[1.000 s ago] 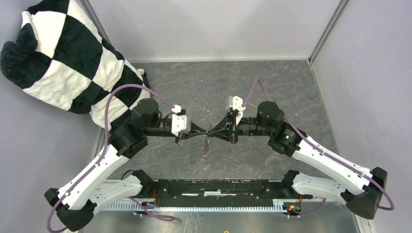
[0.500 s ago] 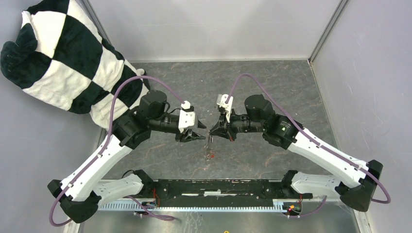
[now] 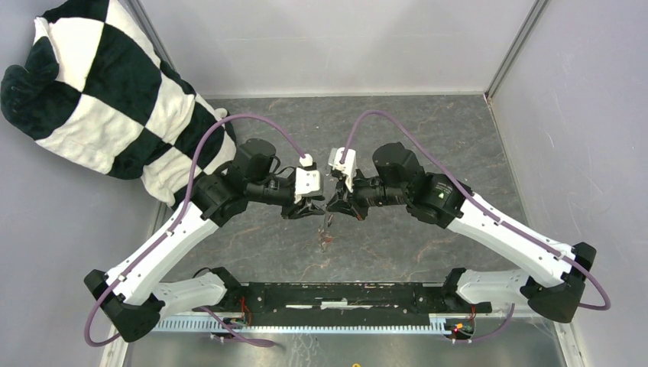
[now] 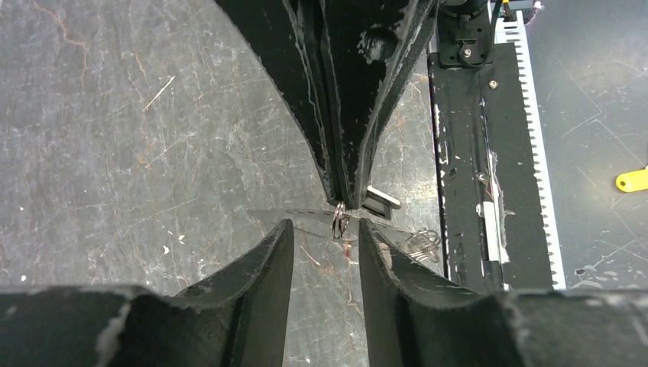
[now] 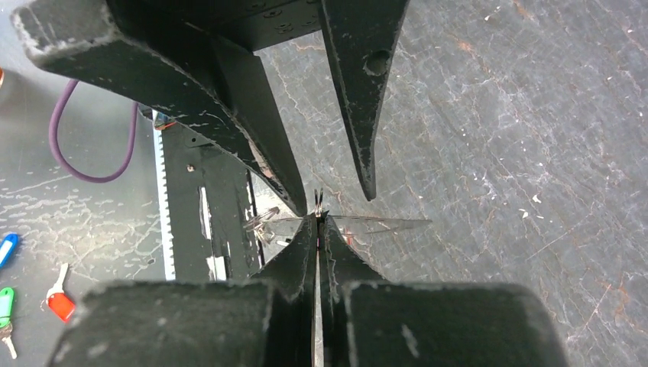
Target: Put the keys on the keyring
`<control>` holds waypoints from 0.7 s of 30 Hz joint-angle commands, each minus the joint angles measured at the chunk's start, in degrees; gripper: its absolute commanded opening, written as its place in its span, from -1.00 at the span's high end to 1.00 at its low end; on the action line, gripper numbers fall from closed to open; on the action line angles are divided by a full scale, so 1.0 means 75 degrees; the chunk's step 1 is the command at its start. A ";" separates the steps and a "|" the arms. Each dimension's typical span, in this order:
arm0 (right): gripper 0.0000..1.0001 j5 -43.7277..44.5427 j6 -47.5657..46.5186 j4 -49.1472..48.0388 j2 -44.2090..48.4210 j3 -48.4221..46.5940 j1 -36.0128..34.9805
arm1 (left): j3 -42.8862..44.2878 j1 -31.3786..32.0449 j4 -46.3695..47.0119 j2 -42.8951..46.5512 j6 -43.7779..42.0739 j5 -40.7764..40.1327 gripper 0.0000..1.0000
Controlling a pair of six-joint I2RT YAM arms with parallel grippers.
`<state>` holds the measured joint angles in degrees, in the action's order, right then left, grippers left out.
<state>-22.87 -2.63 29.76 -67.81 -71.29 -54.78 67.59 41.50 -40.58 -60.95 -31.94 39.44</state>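
My right gripper [image 3: 335,208] [image 5: 317,218] is shut on a small metal ring [image 4: 338,222], seen edge-on at its tips. A black tag with a white label [image 4: 380,202], one of the keys, hangs beside those tips. My left gripper [image 3: 317,208] [image 4: 325,225] faces it tip to tip, open, its fingers on either side of the ring without touching it. The keyring [image 4: 422,243] [image 5: 264,220], a jagged wire loop, hangs in the air below the gripper tips. A red speck [image 3: 329,245] hangs by it. Whether ring and keyring are linked is unclear.
A black-and-white checkered cushion [image 3: 99,84] fills the far left corner. The black base rail [image 3: 344,294] runs along the near edge. Grey walls enclose the table. Spare tagged keys lie beyond the rail: red [image 5: 59,303], blue [image 5: 6,248], green [image 5: 6,304], yellow [image 4: 633,180].
The left gripper was shut at the meeting point and has opened, letting go. Both arms have swung their wrists farther back, and the meeting point has stayed put.
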 commanded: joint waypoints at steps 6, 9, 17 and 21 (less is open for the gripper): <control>1.00 0.0050 -0.0364 0.0483 -0.0386 -0.0882 -0.0157 | 0.0242 -0.0001 -0.0184 0.0110 -0.0334 0.0365 0.39; 1.00 0.0068 -0.0410 0.0601 -0.0444 -0.1013 -0.0183 | 0.0268 -0.0001 -0.0512 0.0081 -0.0658 0.0432 0.54; 0.99 -0.0111 -0.0227 0.0428 -0.0416 -0.1118 -0.0207 | 0.0254 0.0022 -0.0611 0.0106 -0.1014 0.0377 0.96; 0.98 -0.0226 0.0137 -0.0176 -0.0094 -0.0769 -0.0207 | 0.0199 0.0022 -0.0056 0.0230 -0.0553 0.0393 0.96</control>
<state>-22.96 -4.56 36.51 -71.88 -76.82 -56.16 67.77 41.50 -44.05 -60.88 -36.03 41.28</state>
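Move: The small ring end at the keyring's top pokes out of the shut right fingertips. It lies some 1 cm to the right and 1 cm back of the open left hand's point, level with it, and about 1 cm left of the right hand's. From the left hand, the black tag is about 2 cm back, 3 cm right and 3 cm down. The key bundle is roughly 5 cm back, 1 cm right and 6 cm down, and the red tag 1 cm back, 1 cm right and 7 cm down. The ring end standing between the left fingertips is pinched as those fingers go from nearly half open to shut, the left hand easing about 1 cm back and a touch down. The right hand keeps its shut grip on the ring end, sinking and shifting back and left by some 0.5 cm each while its fingertips dip about 5 degrees. ##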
